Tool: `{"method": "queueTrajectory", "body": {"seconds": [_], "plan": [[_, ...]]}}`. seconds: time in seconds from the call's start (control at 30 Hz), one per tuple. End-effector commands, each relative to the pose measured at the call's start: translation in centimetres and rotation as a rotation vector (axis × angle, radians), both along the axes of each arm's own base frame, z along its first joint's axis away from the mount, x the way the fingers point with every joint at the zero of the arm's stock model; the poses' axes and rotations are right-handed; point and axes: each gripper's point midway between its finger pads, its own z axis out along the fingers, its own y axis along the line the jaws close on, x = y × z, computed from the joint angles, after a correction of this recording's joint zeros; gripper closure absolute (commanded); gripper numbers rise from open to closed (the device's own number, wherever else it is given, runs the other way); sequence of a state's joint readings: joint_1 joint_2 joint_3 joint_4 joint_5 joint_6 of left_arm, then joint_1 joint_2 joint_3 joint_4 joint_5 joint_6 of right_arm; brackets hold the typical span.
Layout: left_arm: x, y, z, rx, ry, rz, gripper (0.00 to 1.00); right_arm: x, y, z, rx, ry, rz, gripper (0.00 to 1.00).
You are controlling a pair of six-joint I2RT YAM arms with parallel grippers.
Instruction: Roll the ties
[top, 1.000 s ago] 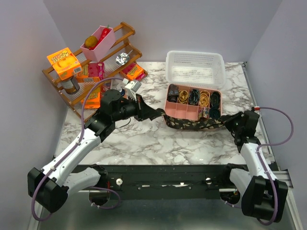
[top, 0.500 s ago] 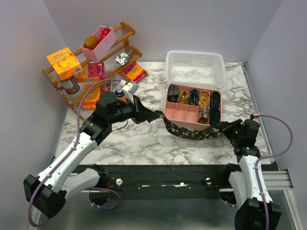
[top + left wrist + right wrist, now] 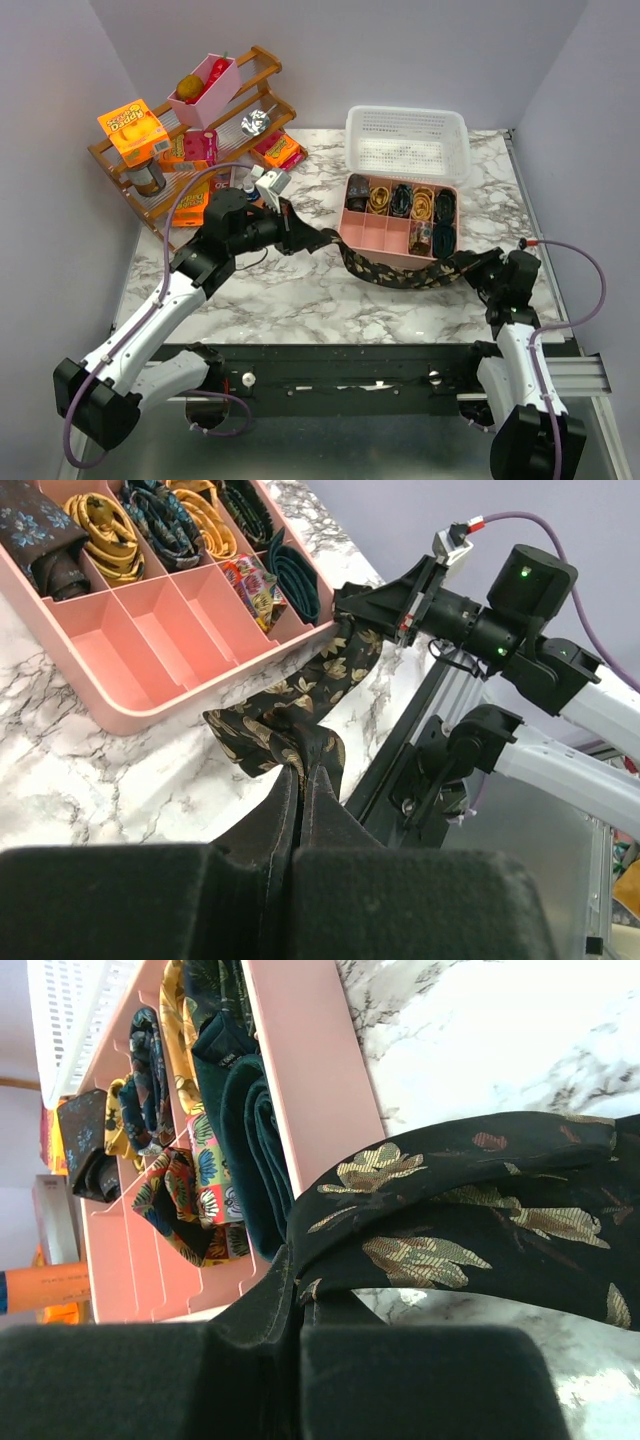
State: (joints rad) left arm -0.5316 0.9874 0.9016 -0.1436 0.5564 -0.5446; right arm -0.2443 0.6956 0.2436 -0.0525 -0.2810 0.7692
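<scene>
A black tie with a gold leaf pattern [image 3: 400,275] stretches across the marble table in front of the pink tray [image 3: 365,238], sagging in the middle. My left gripper [image 3: 298,236] is shut on its left end. In the left wrist view the fabric [image 3: 300,705] bunches right at those fingertips [image 3: 300,775]. My right gripper [image 3: 478,264] is shut on the other end, beside the tray's near right corner. In the right wrist view the tie [image 3: 470,1230] folds over the pinch of that gripper [image 3: 297,1295]. Several rolled ties [image 3: 400,200] fill the tray's back compartments.
A white mesh basket [image 3: 407,140] stands behind the tray. A wooden rack [image 3: 200,130] at the back left holds snack boxes, an orange carton [image 3: 132,130] and a pink bin [image 3: 205,90]. A black rail [image 3: 340,350] runs along the table's near edge.
The right arm has drawn back toward the near edge, and the tie has slid off the tray's front lip onto the table. The left gripper shifted slightly left.
</scene>
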Motion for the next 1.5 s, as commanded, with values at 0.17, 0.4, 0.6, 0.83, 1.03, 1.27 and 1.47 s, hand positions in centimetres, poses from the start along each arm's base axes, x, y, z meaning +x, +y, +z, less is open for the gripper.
{"method": "queueTrajectory", "body": {"seconds": [0.17, 0.4, 0.6, 0.83, 1.03, 1.27, 1.47], "plan": [[1.9, -0.1, 0.5, 0.017, -0.032, 0.027, 1.00, 0.4, 0.6, -3.5, 0.029, 0.159, 0.058, 0.99], [3.1, 0.3, -0.1, 0.031, -0.026, 0.056, 1.00, 3.4, 0.6, -3.1, 0.040, 0.131, 0.090, 0.99], [4.2, 0.9, -0.7, 0.049, -0.016, 0.092, 1.00, 5.0, -0.2, -2.1, 0.005, 0.117, 0.077, 0.99], [3.5, 2.0, -1.3, 0.066, 0.017, 0.121, 1.00, 3.2, -1.1, -3.5, -0.028, 0.184, 0.024, 0.99], [2.2, 4.2, -2.8, 0.111, 0.085, 0.175, 1.00, 0.3, 0.5, -6.4, 0.068, 0.271, 0.022, 0.99], [0.6, 6.4, -3.5, 0.145, 0.115, 0.227, 1.00, -1.0, 0.9, -5.3, 0.097, 0.254, -0.001, 0.95], [-0.6, 7.1, -4.2, 0.147, 0.125, 0.238, 1.00, -1.7, 0.8, -4.0, 0.078, 0.227, -0.013, 0.93]]}}
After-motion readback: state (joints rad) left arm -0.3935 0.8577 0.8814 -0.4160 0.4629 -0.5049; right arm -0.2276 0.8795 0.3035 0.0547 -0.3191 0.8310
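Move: Each hand already pinches one end of the dark flowered tie, which sags between them in front of the pink box. From the right hand the box's middle lies about 9 cm ahead and 13 cm left, slightly lower. The green tie is some 5 cm ahead and 4 cm left, the patterned tie 6 cm ahead and 9 cm left. From the left hand the box's middle is roughly 14 cm ahead, 17 cm right and 24 cm below. Both hands keep their pinch on the tie's ends. The right, close against the box's front right corner, runs about 6 cm forward along it, seeming to shove the box, then draws back some 4 cm. The left eases forward and sinks slightly, then swings left and back, away from the box, about 5 cm left, turning roughly 10 degrees counter-clockwise. ##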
